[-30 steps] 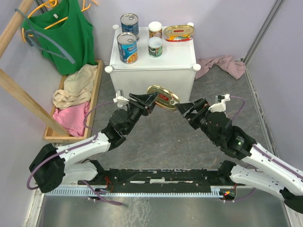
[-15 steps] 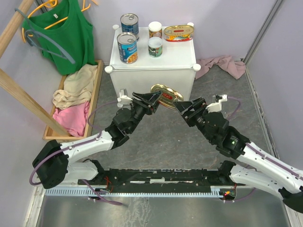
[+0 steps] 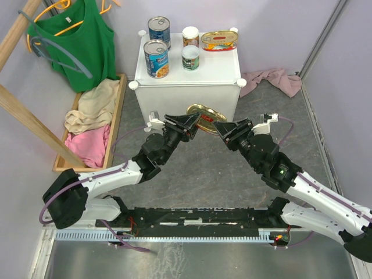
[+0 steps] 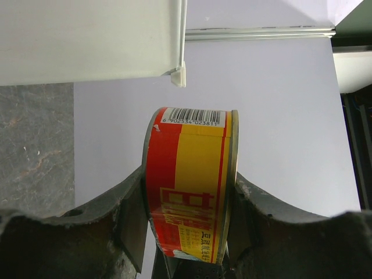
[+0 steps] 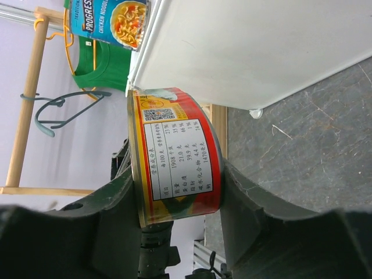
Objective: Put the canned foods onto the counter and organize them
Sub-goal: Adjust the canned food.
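Observation:
A flat oval gold tin with a red and yellow label hangs in the air in front of the counter. My left gripper is shut on its two flat faces. My right gripper comes from the other side, and its fingers press on both faces of the same tin. On the counter top stand two tall blue-labelled cans, two small white-topped cans and a second oval tin.
A wooden tray of folded clothes lies left of the counter, below a green top on a hanger and a slanted wooden rail. A pink cloth lies on the floor at the right, by the wall.
My right gripper has moved left to the tin and narrowed its jaws onto it. The left gripper has carried the tin slightly to the right, keeping its hold.

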{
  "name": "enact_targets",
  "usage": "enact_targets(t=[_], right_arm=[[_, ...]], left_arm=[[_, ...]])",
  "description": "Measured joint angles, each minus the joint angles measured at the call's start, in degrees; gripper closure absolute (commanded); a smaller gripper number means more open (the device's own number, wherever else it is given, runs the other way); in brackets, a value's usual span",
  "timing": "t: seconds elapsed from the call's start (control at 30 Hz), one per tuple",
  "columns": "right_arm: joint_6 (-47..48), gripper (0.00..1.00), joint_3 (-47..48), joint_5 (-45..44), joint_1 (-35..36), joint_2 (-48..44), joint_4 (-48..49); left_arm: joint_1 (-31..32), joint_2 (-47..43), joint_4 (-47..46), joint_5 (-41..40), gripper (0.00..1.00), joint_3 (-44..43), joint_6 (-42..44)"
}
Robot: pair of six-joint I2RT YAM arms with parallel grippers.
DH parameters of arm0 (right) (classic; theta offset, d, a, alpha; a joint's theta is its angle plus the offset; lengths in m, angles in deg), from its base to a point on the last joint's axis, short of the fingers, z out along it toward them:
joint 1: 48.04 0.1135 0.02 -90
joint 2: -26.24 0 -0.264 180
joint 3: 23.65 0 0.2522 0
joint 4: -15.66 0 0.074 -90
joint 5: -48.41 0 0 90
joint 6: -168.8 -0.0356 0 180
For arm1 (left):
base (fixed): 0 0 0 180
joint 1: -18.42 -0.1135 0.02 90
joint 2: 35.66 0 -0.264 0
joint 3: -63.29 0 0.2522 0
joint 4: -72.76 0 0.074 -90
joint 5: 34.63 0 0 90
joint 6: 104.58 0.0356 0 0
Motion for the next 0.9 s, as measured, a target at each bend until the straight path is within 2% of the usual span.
enact_targets(t=[0.07, 0.2, 0.27, 0.4, 0.5, 0.6, 0.77, 0.9], right_arm=[[0.0, 0.73, -0.1, 0.3, -0.2, 0.1, 0.4], [-0.1, 0.77, -0.3, 0.7, -0.5, 0.1, 0.7], [-0.2, 0.82, -0.4, 1.0, -0.7, 0.1, 0.8], [-0.4, 0.92, -0.7, 1.6, -1.0, -0.3, 0.9], [-0.5, 0.98, -0.9, 2.1, -1.3, -0.8, 1.0], [-0.4, 0.99, -0.9, 2.8, -1.6, -0.9, 1.0], [-0.8, 0.99, -0.8, 5.1, -2.9, -0.9, 1.2], [-1.0, 0.99, -0.6, 6.8, -3.9, -0.9, 1.4]], left_arm=[[0.0, 0.0, 0.0, -0.1, 0.97, 0.0, 0.0], [0.0, 0.3, -0.2, -0.2, 0.97, 0.0, 0.0], [0.1, 0.3, -0.2, -0.4, 0.93, 0.0, 0.0], [0.2, 0.3, -0.3, -0.7, 0.76, 0.0, 0.0], [0.4, 0.3, -0.4, -1.0, 0.57, 0.0, 0.1], [0.4, 0.3, -0.6, -1.0, 0.42, 0.0, 0.4], [0.5, -0.6, -1.4, -0.9, 0.26, 0.1, 0.8], [0.5, -1.7, -1.9, -0.9, 0.21, 0.1, 0.9]])
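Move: Between the two hands hangs the oval can, each hand already pinching one end. Its middle lies about 4 cm right and 3 cm ahead of the left hand point, at its height, and about 4 cm left and 2 cm ahead of the right one. On the white counter, from the left hand, the blue soup can stands some 21 cm ahead and 15 cm left, the small green can about 25 cm ahead and 2 cm left, 3 cm lower. Letting go after holding the oval can still together with the right hand, the left fingers open from about half to three-quarters wide, and that hand eases up about 2 cm with a tiny draw back. The right hand keeps its pinch on the can's other end and stays nearly in place, turning only some 5 degrees. ##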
